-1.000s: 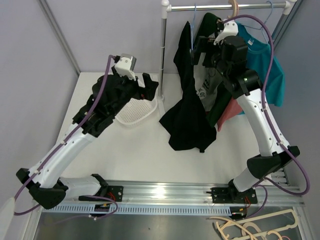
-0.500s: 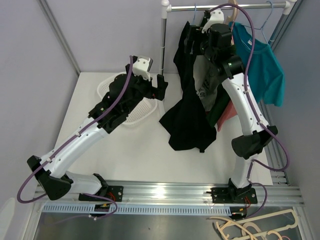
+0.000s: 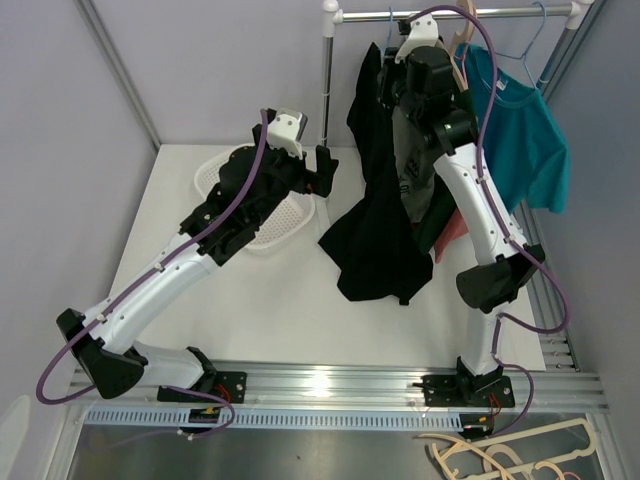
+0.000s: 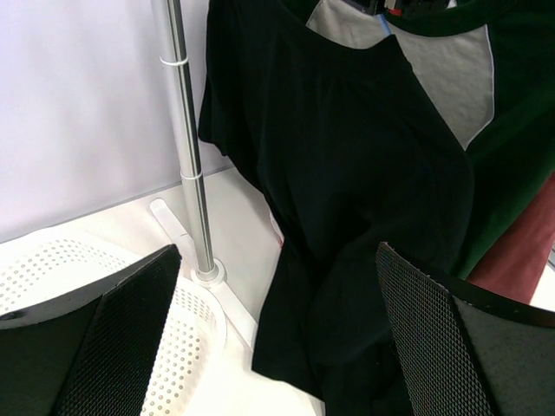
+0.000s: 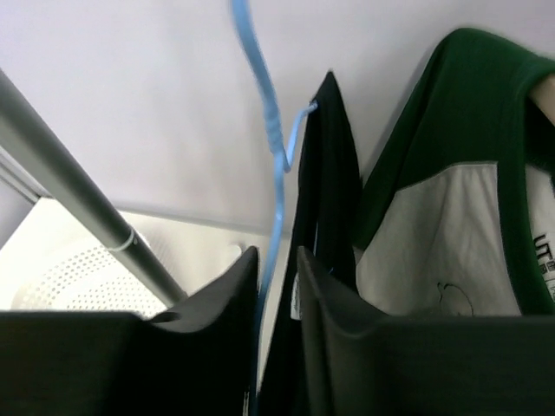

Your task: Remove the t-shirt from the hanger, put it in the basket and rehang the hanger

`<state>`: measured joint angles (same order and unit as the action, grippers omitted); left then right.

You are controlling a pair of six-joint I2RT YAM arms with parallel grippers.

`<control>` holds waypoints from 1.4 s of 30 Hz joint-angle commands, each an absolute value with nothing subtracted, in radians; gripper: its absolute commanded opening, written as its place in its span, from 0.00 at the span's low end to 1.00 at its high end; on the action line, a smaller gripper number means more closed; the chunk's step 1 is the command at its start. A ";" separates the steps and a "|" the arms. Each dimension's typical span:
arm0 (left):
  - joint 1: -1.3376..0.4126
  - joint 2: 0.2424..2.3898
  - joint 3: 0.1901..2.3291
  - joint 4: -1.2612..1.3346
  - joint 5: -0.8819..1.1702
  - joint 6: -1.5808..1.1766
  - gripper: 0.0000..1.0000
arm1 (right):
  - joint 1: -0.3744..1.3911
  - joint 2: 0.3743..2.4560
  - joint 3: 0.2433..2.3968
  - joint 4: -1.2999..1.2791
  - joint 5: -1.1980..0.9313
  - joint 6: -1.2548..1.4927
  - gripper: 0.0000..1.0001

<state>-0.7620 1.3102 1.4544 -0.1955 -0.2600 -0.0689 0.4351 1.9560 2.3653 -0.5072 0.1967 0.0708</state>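
A black t-shirt (image 3: pixel 375 240) hangs from a blue hanger (image 5: pixel 269 130) on the rail (image 3: pixel 500 12), and its lower part drapes onto the white table. It also shows in the left wrist view (image 4: pixel 347 173) and the right wrist view (image 5: pixel 328 173). My right gripper (image 3: pixel 388 92) is high up at the shirt's collar. In its wrist view the gripper (image 5: pixel 276 256) is nearly shut, with the blue hanger wire between the fingers. My left gripper (image 3: pixel 325 172) is open and empty beside the rack pole, facing the shirt with its fingers wide apart (image 4: pixel 277 260).
The upright rack pole (image 3: pixel 326 90) stands between my left gripper and the shirt. A white perforated basket (image 3: pixel 275 215) sits under the left arm. A green-and-grey shirt (image 3: pixel 420 160), a teal shirt (image 3: pixel 530 130) and a red garment (image 3: pixel 460 225) hang to the right. Wooden hangers (image 3: pixel 510 455) lie at the near edge.
My right gripper rose and moved left to the black shirt's hanger. My left arm swung right toward the rack pole, uncovering the basket, then nearly stopped.
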 commanded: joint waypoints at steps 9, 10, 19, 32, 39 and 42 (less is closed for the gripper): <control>-0.772 1.308 1.466 -0.146 -0.259 -0.052 1.00 | 0.494 1.950 2.410 -0.359 0.307 -0.064 0.00; -0.772 1.307 1.468 -0.146 -0.259 -0.052 0.99 | 0.495 1.948 2.408 -0.345 0.305 -0.067 0.00; -0.788 1.307 1.479 -0.141 -0.261 -0.029 1.00 | 0.520 1.918 2.444 -0.298 0.339 -0.130 0.00; -0.997 1.281 1.396 -0.035 -0.405 0.147 0.99 | 0.563 1.669 2.211 -0.267 0.440 -0.117 0.00; -1.170 1.129 1.227 0.093 -0.474 0.153 0.99 | 0.647 1.491 1.950 -0.219 0.811 0.061 0.00; -1.261 1.066 1.097 0.217 -0.497 0.221 0.99 | 0.660 1.485 1.928 -0.233 0.940 0.138 0.00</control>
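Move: The blue hanger with the black t-shirt is already between the right hand's part-closed fingers, its neck about 2 cm ahead; it hooks on the rail some 4 cm ahead and 8 cm up. The shirt's middle hangs about 20 cm below and 3 cm back, the green-and-white shirt about 10 cm right, 1 cm ahead and 12 cm lower. From the left hand the blue hanger is roughly 17 cm ahead, 16 cm right and 4 cm up. The right hand closes its fingers on the blue hanger just below its neck and lifts it a good 4 cm, tipping its fingers up some 10 degrees, then swings back towards the bases by about 12 cm, rightward and a little higher with a late clockwise turn, to take the hook clear of the rail. The left hand waits wide open through the lift, then draws back about 12 cm and 6 cm right beside the black t-shirt, turning clockwise and tipping up slightly without gripping cloth. ##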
